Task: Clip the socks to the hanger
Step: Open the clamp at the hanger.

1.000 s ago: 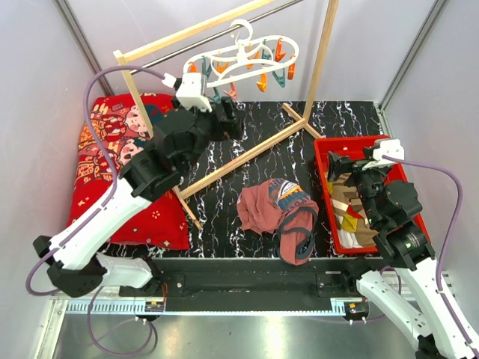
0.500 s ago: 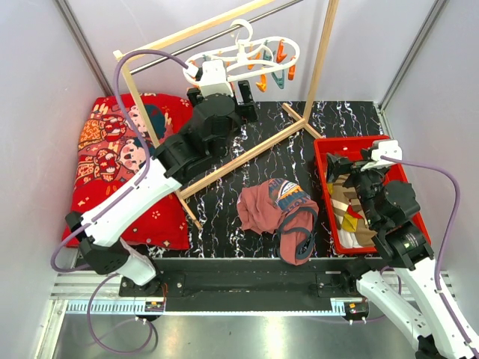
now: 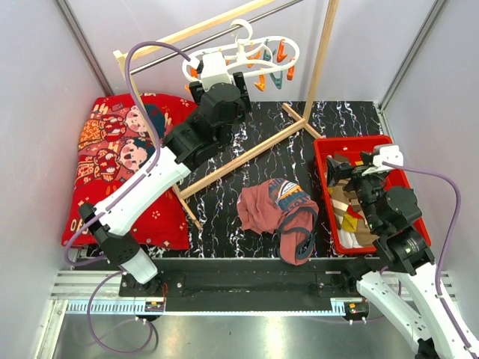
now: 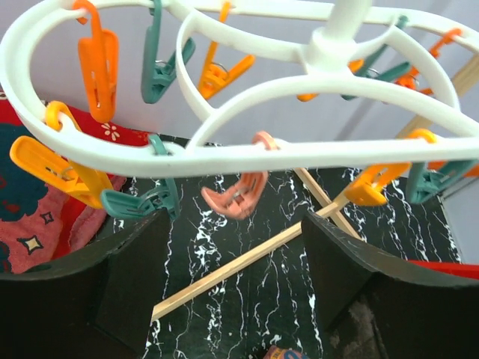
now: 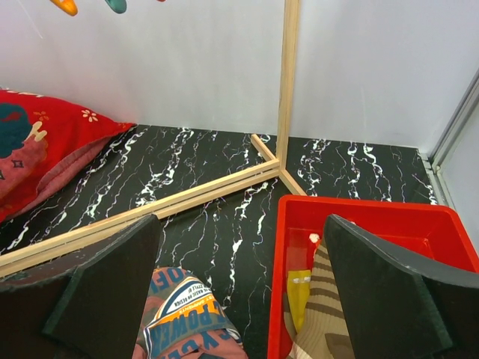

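Note:
The white oval hanger (image 3: pixel 244 54) hangs by its hook from the rack's rail, with orange and teal pegs along its rings. My left gripper (image 3: pixel 222 84) is raised just under it and stands open. In the left wrist view a pink peg (image 4: pixel 236 196) dangles from the hanger's ring (image 4: pixel 299 152) just above the gap of the left gripper (image 4: pixel 236 250), touching neither finger. The socks (image 3: pixel 352 217), striped (image 5: pixel 323 299) and mustard yellow (image 5: pixel 299 296), lie in the red bin. My right gripper (image 3: pixel 350 176) hovers open over the bin's left end, and the right gripper (image 5: pixel 239 258) holds nothing.
The red bin (image 3: pixel 322 161) sits at the right. A rust-maroon printed garment (image 3: pixel 275 211) lies mid-table. A red cartoon cushion (image 3: pixel 120 153) fills the left. The wooden rack's floor bars (image 3: pixel 239 158) and upright pole (image 3: pixel 320 60) cross the back.
My left arm has moved a little toward the back, staying just beneath the hanger, and its jaws have narrowed a little. The right arm has barely moved.

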Tool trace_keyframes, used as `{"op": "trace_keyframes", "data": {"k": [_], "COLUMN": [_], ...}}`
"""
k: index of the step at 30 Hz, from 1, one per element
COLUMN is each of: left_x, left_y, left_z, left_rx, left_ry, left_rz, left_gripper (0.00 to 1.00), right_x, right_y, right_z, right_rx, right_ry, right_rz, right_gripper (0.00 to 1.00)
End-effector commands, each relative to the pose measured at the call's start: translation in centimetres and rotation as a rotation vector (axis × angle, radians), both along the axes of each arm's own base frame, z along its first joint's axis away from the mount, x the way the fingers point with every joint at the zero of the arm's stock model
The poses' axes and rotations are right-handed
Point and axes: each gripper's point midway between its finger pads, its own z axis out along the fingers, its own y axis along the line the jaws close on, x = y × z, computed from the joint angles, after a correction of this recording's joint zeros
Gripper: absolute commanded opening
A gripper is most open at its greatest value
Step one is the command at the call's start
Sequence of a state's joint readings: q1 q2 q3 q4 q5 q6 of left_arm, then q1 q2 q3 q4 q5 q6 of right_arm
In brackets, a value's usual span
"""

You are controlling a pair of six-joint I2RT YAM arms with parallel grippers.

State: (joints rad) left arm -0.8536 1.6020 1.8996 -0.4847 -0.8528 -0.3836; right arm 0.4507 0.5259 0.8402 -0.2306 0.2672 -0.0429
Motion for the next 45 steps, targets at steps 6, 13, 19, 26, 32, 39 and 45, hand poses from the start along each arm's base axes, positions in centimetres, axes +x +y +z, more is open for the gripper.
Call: {"op": "trace_keyframes", "data": {"k": [6, 13, 19, 26, 32, 39, 45], "left_x": [1.2, 2.0, 2.1, 1.5, 1.1, 0.7, 0.3], "left_y": [0.3, 0.5, 0.4, 0.7, 1.2, 1.8, 1.5], "left_z": [2.5, 2.4, 2.3, 2.5, 2.3, 2.3, 2.4], "left_rx": [-0.066, -0.065, -0.065, -0.064, -0.068, -0.078, -0.073], "left_ry": [-0.048, -0.046, -0.042, -0.043, -0.037, -0.028, -0.022], "left_rz": [0.022, 0.022, 0.004, -0.014, -0.03, -0.063, -0.111], "left_gripper": [0.74, 0.69, 0.61, 0.47, 0.35, 0.22, 0.11], "right_x": [-0.5, -0.6, -0.6, -0.5, -0.4, -0.3, 0.3], "right_y": [0.3, 0.7, 1.0, 1.5, 2.1, 3.4, 6.9], "right_z": [0.4, 0.3, 0.1, 0.1, -0.3, -0.9, -1.0], "right_rx": [0.016, 0.017, 0.015, 0.011, 0.007, -0.002, 0.023], "right_ry": [-0.038, -0.043, -0.037, -0.031, 0.007, 0.066, 0.132], "right_rz": [0.028, 0.053, 0.067, 0.091, 0.12, 0.18, 0.332], "right_gripper": [1.0, 1.0, 1.0, 1.0, 1.0, 1.0, 1.0]}}
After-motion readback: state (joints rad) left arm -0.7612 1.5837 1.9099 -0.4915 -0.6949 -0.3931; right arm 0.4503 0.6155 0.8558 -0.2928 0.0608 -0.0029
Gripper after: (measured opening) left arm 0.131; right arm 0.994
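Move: The pink clip hangs from the hanger's near rail about 4 cm ahead of the left hand and 1 cm above it, centred between the open fingers. The green clip is some 5 cm to its left, and an orange clip is about 8 cm to its right and 2 cm farther out. From the right hand, the pink clip lies roughly 38 cm left, 18 cm ahead and 7 cm higher. The left hand eases about 2 cm forward to the pink clip, closes its fingers on it, then edges up-left. ##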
